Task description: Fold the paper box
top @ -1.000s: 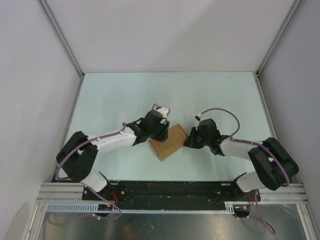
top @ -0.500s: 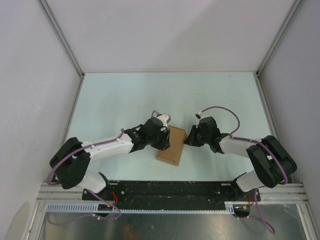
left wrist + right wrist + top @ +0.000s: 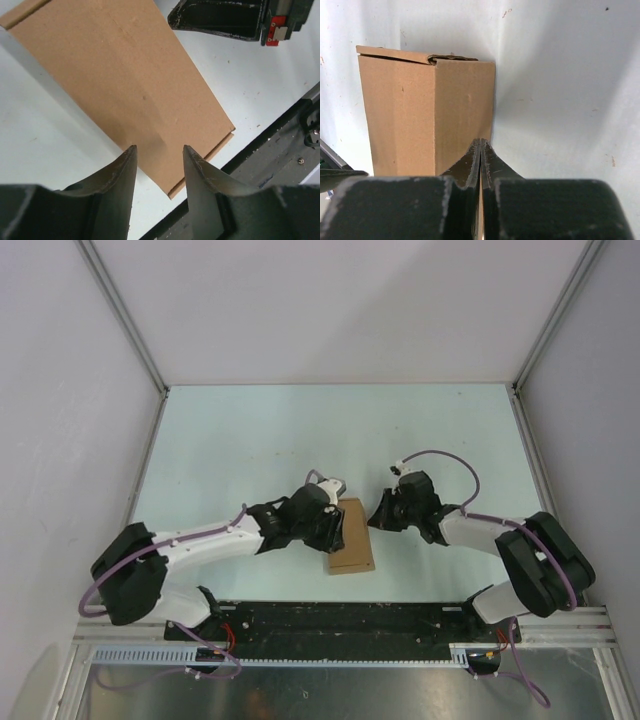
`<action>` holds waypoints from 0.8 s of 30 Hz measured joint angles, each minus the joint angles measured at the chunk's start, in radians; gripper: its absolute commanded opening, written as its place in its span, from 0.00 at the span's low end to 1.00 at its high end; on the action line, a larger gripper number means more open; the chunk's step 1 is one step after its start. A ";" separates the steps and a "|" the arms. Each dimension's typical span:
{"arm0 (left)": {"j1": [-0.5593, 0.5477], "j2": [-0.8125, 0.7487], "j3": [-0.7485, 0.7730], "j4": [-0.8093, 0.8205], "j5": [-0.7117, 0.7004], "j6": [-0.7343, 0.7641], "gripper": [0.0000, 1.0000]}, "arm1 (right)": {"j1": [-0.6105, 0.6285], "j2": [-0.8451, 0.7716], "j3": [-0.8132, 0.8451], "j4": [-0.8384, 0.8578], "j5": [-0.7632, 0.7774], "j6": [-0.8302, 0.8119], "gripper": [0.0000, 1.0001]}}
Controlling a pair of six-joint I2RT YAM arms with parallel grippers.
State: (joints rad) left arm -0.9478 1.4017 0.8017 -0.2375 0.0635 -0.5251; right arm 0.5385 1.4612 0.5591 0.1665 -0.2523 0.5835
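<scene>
The paper box (image 3: 354, 543) is a closed brown cardboard block lying flat on the pale table between my two arms, long side pointing toward the near edge. My left gripper (image 3: 336, 528) is over its left part. In the left wrist view the left gripper (image 3: 159, 147) stands open, with the box (image 3: 125, 80) showing in the gap and nothing clamped. My right gripper (image 3: 378, 516) is just right of the box. In the right wrist view the right gripper (image 3: 480, 141) is shut and empty, tips right by the box's (image 3: 420, 115) side wall; whether they touch does not show.
The black base rail (image 3: 330, 620) runs along the near edge, close to the box's near corner, and shows as the rail (image 3: 280, 160) in the left wrist view. White enclosure walls (image 3: 60, 440) stand on three sides. The table (image 3: 330, 430) stretches beyond the arms.
The box has turned from a diagonal lie to nearly lengthwise and slid slightly toward the near edge and to the right. My left gripper moved toward the near edge with it. The right gripper stayed shut, barely shifting.
</scene>
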 measured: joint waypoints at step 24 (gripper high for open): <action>0.273 0.100 0.000 -0.056 -0.085 0.036 0.00 | -0.022 0.128 0.278 -0.295 0.150 -0.149 0.00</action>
State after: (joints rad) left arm -0.6746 1.5021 0.8013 -0.2932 -0.0212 -0.4892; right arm 0.5167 1.5894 0.8368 -0.1287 -0.1028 0.4347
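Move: Over the left edge of the paper box, near its near end, is the left hand, its fingers half open; the middle of the box lies about 3 cm ahead, 4 cm to the right and some 5 cm below. The right hand, fingers shut, is close against the box's right side: from it the box's middle lies roughly 3 cm back, 5 cm to the left and 2 cm lower. Nothing else stands nearby. Lifting about 5 cm off the box while swinging forward and left, the left hand then drops some 9 cm to a spot beside the box's left side, turning some 20 degrees counter-clockwise and shutting its fingers. The right hand draws away from the right side in a low arc forward and a little right, fingers still shut, its left side rolling down. ##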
